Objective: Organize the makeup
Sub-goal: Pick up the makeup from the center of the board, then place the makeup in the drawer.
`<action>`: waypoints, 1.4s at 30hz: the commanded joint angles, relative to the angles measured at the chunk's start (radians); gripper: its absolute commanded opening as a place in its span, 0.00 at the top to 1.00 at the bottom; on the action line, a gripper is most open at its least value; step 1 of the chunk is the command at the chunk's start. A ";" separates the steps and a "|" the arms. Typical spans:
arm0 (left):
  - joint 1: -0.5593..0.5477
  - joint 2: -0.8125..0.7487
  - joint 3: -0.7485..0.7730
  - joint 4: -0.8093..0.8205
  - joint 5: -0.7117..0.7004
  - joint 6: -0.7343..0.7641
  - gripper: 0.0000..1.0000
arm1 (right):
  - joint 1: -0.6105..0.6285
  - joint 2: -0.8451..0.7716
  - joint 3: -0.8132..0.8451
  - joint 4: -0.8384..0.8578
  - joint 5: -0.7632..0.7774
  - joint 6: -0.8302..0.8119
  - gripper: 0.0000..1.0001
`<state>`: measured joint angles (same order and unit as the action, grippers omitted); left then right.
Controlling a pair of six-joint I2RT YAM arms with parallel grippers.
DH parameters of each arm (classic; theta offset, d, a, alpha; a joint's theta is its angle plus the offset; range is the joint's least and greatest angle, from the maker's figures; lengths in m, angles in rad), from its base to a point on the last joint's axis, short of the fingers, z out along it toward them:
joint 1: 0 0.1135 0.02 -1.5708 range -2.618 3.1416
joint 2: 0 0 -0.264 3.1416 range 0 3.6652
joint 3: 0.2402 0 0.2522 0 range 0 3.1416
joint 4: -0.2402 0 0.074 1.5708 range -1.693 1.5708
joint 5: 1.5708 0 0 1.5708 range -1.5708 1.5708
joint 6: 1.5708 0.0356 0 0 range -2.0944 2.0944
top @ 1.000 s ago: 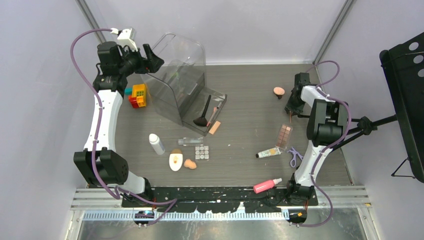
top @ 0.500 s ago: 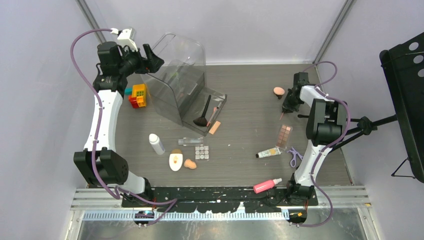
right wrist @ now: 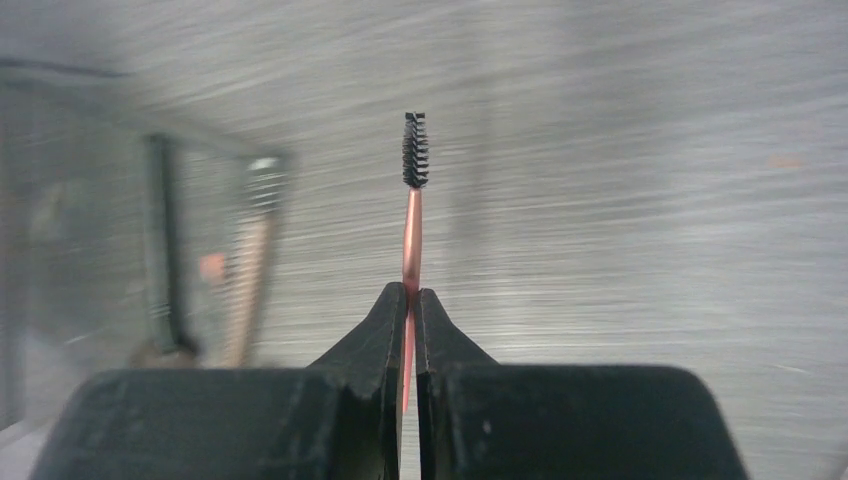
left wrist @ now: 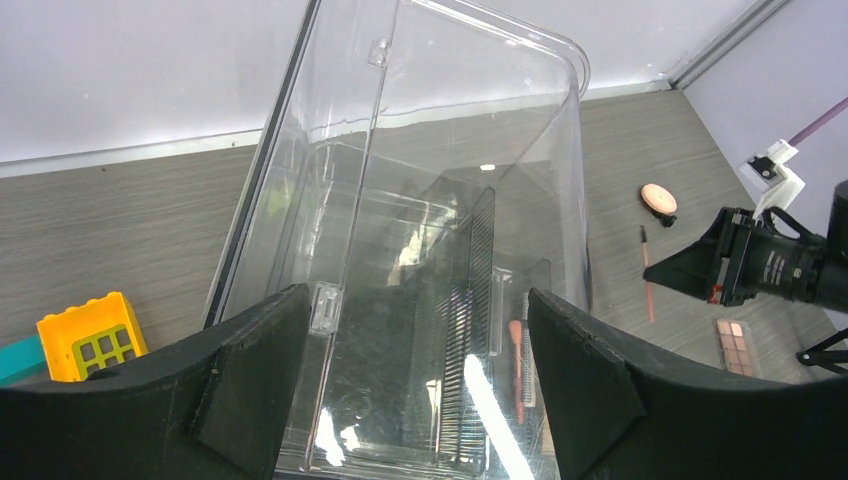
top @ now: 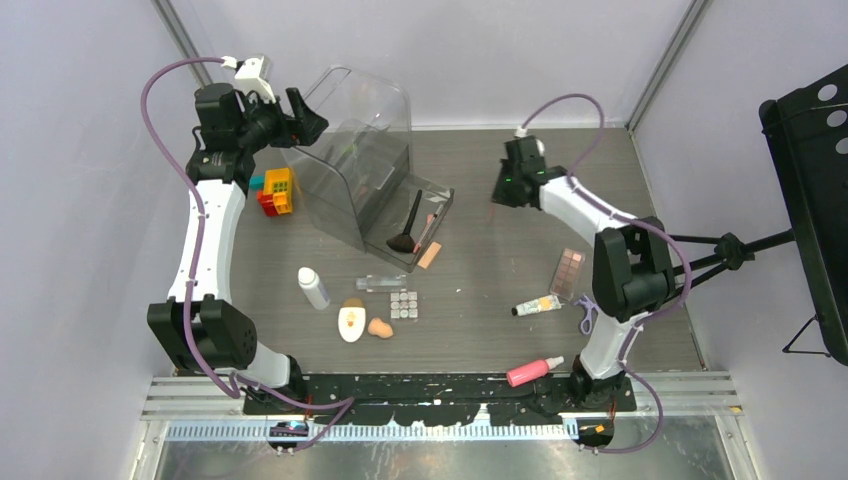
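My right gripper (right wrist: pixel 409 292) is shut on a thin pink spoolie brush (right wrist: pixel 411 220), whose black bristle tip points away from me. In the top view this gripper (top: pixel 497 195) hangs over the table's back middle, right of the clear case (top: pixel 365 150). My left gripper (top: pixel 310 118) stands open at the case's back left, and the left wrist view shows its jaws (left wrist: pixel 418 300) wide with nothing between them. Loose makeup lies in front: white bottle (top: pixel 314 288), clear bottle (top: pixel 381 283), square-pan palette (top: pixel 404 304), white oval compact (top: pixel 351 322), peach sponge (top: pixel 380 327), cream tube (top: pixel 537 304), pink bottle (top: pixel 534 371).
The case's pulled-out drawer holds a black brush (top: pixel 408 225) and slim pink tools (top: pixel 430 255). Toy bricks (top: pixel 275 190) sit left of the case. A pink-toned palette (top: pixel 568 271) and a purple tool (top: pixel 590 312) lie at the right. Another peach sponge (left wrist: pixel 657 196) sits at the back right.
My right gripper closed on the pink spoolie brush at the table's right side, lifted it and swung left toward the case. The left arm has not moved.
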<state>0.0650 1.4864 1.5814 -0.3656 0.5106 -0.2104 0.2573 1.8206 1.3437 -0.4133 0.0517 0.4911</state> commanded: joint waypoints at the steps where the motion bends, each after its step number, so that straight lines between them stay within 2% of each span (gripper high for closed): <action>1: 0.005 -0.002 -0.024 -0.058 0.009 -0.021 0.18 | 0.146 -0.058 0.013 0.209 0.039 0.201 1.00; 6: 0.004 -0.002 -0.033 -0.054 -0.006 -0.015 0.18 | 0.270 0.017 0.067 0.290 0.073 0.301 1.00; 12: 0.004 -0.002 -0.025 -0.062 0.001 -0.010 0.19 | 0.359 0.106 0.108 0.372 0.092 0.372 0.98; 15: 0.004 -0.011 -0.028 -0.061 -0.017 -0.004 0.18 | 0.380 0.147 0.145 0.354 0.099 0.374 0.91; 19: 0.004 -0.003 -0.026 -0.065 -0.008 -0.006 0.18 | 0.384 0.144 0.131 0.367 0.113 0.375 0.70; 21: 0.004 -0.006 -0.026 -0.065 -0.008 -0.006 0.18 | 0.385 0.125 0.115 0.363 0.132 0.361 0.59; 23: 0.004 -0.006 -0.026 -0.065 -0.006 -0.007 0.18 | 0.384 0.100 0.103 0.352 0.154 0.341 0.53; 28: 0.005 -0.006 -0.027 -0.060 -0.002 -0.012 0.18 | 0.382 -0.002 0.067 0.271 0.245 0.241 0.53; 35: 0.004 -0.009 -0.027 -0.059 -0.003 -0.016 0.18 | 0.342 -0.222 -0.026 0.038 0.475 0.125 0.53; 42: 0.005 -0.013 -0.026 -0.057 0.003 -0.024 0.18 | 0.131 -0.408 -0.177 -0.048 0.410 0.115 0.53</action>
<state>0.0650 1.4841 1.5757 -0.3580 0.5091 -0.2104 0.4919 1.4757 1.2346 -0.3847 0.4263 0.6350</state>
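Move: The spoolie brush, already pinched in the right hand, is bound for the clear drawer, whose middle lies about 22 cm to the left, 3 cm back and 7 cm below. In the drawer lie the black brush, some 23 cm left and 3 cm back, and the pink brush, 18 cm left and 4 cm back; the peach block is on the table 17 cm left, 11 cm back. From the left hand the drawer is roughly 17 cm right, 4 cm back and 33 cm below. The spoolie brush is carried left about 21 cm in the right hand, lifting slightly and then dipping over the clear drawer while the hand rolls nearly 20 degrees, left side up. There the fingers open about halfway and let go of the brush; the empty hand swings back right some 18 cm, climbing about 10 cm and drawing back a little as the fingers tilt up and the roll comes out. ##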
